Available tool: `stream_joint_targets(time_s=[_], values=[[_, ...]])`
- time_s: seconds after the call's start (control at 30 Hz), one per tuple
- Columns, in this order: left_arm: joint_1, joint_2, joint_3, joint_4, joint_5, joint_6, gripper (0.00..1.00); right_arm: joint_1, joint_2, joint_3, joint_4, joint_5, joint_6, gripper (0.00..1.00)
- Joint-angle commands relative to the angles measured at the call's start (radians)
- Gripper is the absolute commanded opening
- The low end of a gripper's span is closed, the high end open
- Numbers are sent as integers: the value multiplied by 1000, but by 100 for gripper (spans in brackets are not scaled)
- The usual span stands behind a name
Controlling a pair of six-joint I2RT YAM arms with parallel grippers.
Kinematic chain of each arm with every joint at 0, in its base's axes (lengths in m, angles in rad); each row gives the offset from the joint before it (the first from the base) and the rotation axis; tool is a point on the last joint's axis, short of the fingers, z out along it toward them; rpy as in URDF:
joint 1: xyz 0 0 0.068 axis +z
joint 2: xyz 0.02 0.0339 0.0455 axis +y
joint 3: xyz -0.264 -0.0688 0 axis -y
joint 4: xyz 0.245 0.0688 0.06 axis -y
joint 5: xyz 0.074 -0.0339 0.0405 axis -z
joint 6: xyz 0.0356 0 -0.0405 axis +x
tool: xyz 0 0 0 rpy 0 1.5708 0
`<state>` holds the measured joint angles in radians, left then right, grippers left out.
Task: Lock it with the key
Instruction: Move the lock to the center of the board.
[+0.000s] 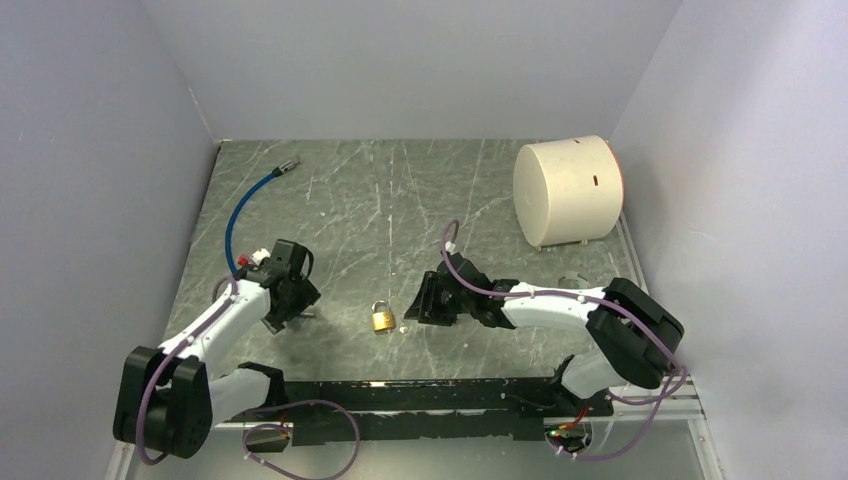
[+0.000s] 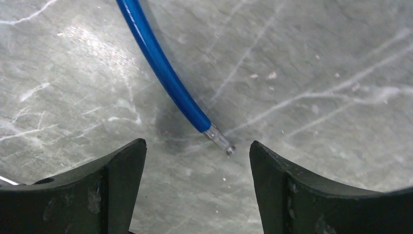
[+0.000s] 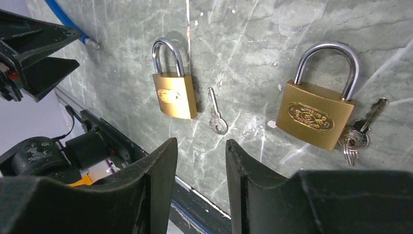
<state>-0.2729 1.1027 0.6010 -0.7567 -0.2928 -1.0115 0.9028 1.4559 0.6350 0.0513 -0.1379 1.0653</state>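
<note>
A small brass padlock (image 3: pixel 174 93) lies flat on the marble table, with a single silver key (image 3: pixel 215 116) just to its right. It also shows in the top view as the padlock (image 1: pixel 381 317) between the arms. A larger brass padlock (image 3: pixel 315 116) lies closer to my right gripper, with a bunch of keys (image 3: pixel 358 135) at its lower right corner. In the top view the right arm hides it. My right gripper (image 3: pixel 200 142) hovers short of the single key, its jaws partly apart and empty. My left gripper (image 2: pixel 197 143) is open over a blue cable's tip (image 2: pixel 221 142).
The blue cable (image 1: pixel 240 215) curves along the left side of the table. A big white cylinder (image 1: pixel 568 190) lies at the back right. A black rail (image 1: pixel 430 395) runs along the near edge. Grey walls close in the table on both sides.
</note>
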Motion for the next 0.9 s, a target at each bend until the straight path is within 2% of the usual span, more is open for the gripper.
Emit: stream_joint_targets(time_s=[0.0,0.07,0.2,0.43,0.47,0.6,0.63,0.77,0.87], values=[[44,57,31,28,-17,-17,76,-2,-27,37,-28,23,-17,44],[50,93,47,24,-25,-12,69,-3,-26,36,-27,23,-16,44],[62,157,62,18,-60,-30,67,-3,-26,26,-25,26,-9,43],[67,258,103,3,-49,-36,49,-2,-24,17,-25,25,-2,43],[67,271,106,5,-38,-38,43,-3,-23,17,-25,24,-3,43],[67,324,114,40,51,-37,16,-4,-16,21,-24,21,-1,42],[67,334,114,52,77,-41,12,-3,-14,22,-25,21,-1,42],[64,374,106,130,214,-68,3,-3,-11,22,-28,23,1,42],[27,401,120,170,279,-103,3,-3,-12,22,-30,25,1,42]])
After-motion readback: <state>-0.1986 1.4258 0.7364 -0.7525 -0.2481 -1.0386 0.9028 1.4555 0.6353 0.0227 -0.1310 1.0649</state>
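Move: The blue hose's near end, where the sleeve meets the metal tip, lies between the left hand's open fingers, some 3 cm below and about 2 cm ahead of the hand point, level with it sideways; the hose runs off forward and left. The lock lies about 16 cm to that hand's right and level ahead, and a loose key about 20 cm right and 2 cm back. From the right hand the hose end is roughly 21 cm left, 1 cm ahead and 5 cm below. The blue hose is pinched at its near end by the left hand, which sinks about 2.5 cm onto it, edging left at first. Near the table it goes forward roughly 2 cm and slips back right while the wide-open fingers shut across the sleeve just behind the metal tip, the wrist tipping them some 10 degrees steeper. ##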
